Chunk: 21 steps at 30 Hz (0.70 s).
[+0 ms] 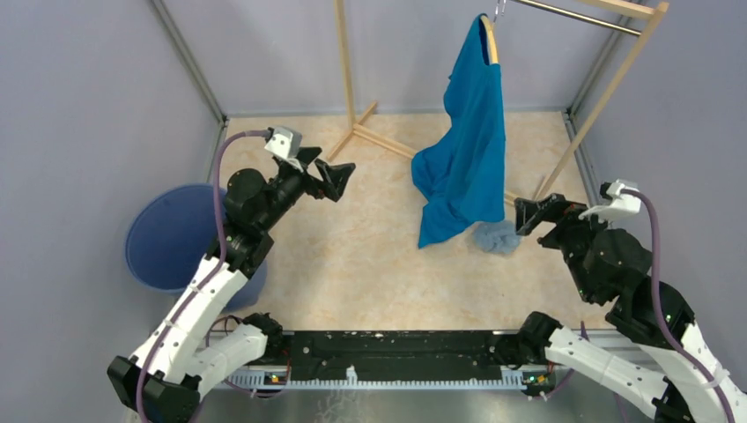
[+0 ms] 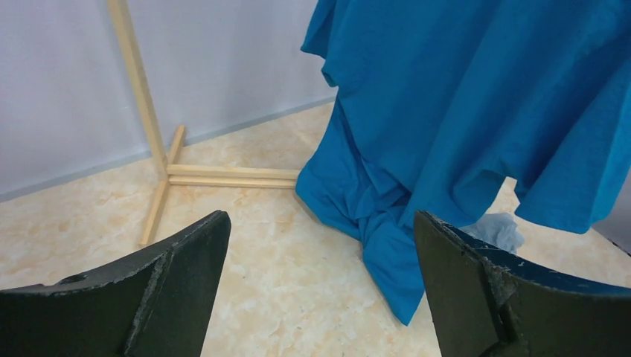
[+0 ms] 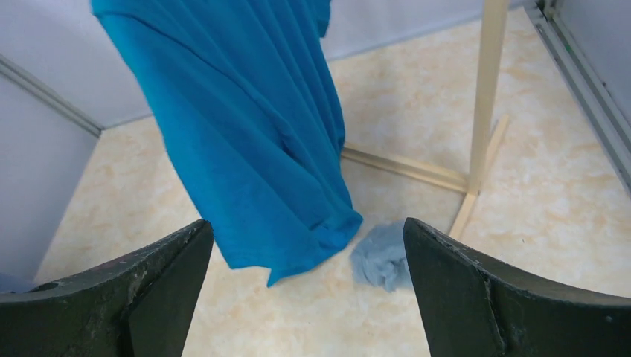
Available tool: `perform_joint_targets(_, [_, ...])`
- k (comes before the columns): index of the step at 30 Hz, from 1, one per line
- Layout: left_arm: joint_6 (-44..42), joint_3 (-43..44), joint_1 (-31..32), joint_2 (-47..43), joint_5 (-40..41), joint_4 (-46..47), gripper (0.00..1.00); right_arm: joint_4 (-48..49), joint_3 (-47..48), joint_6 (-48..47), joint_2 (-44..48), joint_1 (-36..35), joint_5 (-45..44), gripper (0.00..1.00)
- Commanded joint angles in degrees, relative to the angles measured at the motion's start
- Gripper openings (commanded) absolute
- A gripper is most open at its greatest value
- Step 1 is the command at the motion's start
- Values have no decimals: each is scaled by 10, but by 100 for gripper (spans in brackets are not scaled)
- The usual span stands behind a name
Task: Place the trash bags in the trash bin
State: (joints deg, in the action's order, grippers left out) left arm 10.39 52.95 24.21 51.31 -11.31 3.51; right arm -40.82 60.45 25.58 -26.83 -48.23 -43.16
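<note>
The trash bag (image 1: 498,236) is a crumpled pale blue-grey wad lying on the marbled floor, just right of the hanging shirt's hem. It also shows in the right wrist view as the trash bag (image 3: 381,256) and, partly hidden behind one finger, in the left wrist view as the trash bag (image 2: 497,230). The round blue trash bin (image 1: 167,233) stands at the far left, behind my left arm. My left gripper (image 1: 330,172) hovers open mid-left, well away from the bag; its jaws (image 2: 320,219) are empty. My right gripper (image 1: 533,218) is open just right of the bag, and nothing sits between its jaws (image 3: 306,223).
A bright blue T-shirt (image 1: 467,150) hangs from a wooden rack (image 1: 352,88), its lower edge draping onto the floor beside the bag. The rack's floor bars (image 1: 388,141) and slanted right leg (image 1: 608,97) cross the back area. Grey walls enclose the workspace.
</note>
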Motion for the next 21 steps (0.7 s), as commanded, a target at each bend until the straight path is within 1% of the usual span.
perform_joint_targets(1, [-23,26,25,17,6,26,99,-71,-7,57,-6,-3,-31,99])
perform_joint_targets(7, [-23,34,34,30,13,15,99,-25,-108,99,-11,-3,-34,99])
perform_joint_targets(13, [-26,37,44,32,22,11,99,95,-225,108,-37,2,-53,99])
perform_joint_targets(15, [-28,37,48,34,26,10,99,132,-258,105,-44,32,-31,99])
perform_joint_targets(16, [-29,37,51,35,29,9,99,154,-271,102,-46,62,5,99])
perform_joint_targets(17, [-29,39,53,36,30,7,99,177,-284,98,-52,100,58,99])
perform_joint_targets(18, [-29,40,54,38,31,5,99,196,-294,98,-58,152,121,98])
perform_joint_targets(19, [-28,41,56,38,29,4,99,216,-306,98,-67,204,193,97])
perform_joint_targets(21, [-24,43,57,40,23,3,99,250,-324,98,-87,297,309,93])
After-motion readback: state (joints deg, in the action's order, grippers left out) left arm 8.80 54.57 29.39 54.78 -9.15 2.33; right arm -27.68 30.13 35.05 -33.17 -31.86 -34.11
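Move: The trash bag lies crumpled on the table about 12 cm ahead of the right hand, 3 cm to its right and some 33 cm below. The blue cloth's lower part hangs roughly 21 cm ahead, 16 cm left and 25 cm below that hand; the wooden post meets the table about 31 cm ahead and 20 cm right, at table level. From the left hand the bag is level ahead, about 56 cm right and 35 cm below. Down towards the trash bag goes the right hand, open and empty, sinking about 20 cm with gathering speed while easing forward some 5 cm. It sways slightly left, then back right at the end, and tips its fingers down by about 20 degrees with a small clockwise turn, stopping short of any touch on the bag. The left hand, also open, drifts about 3 cm right. ##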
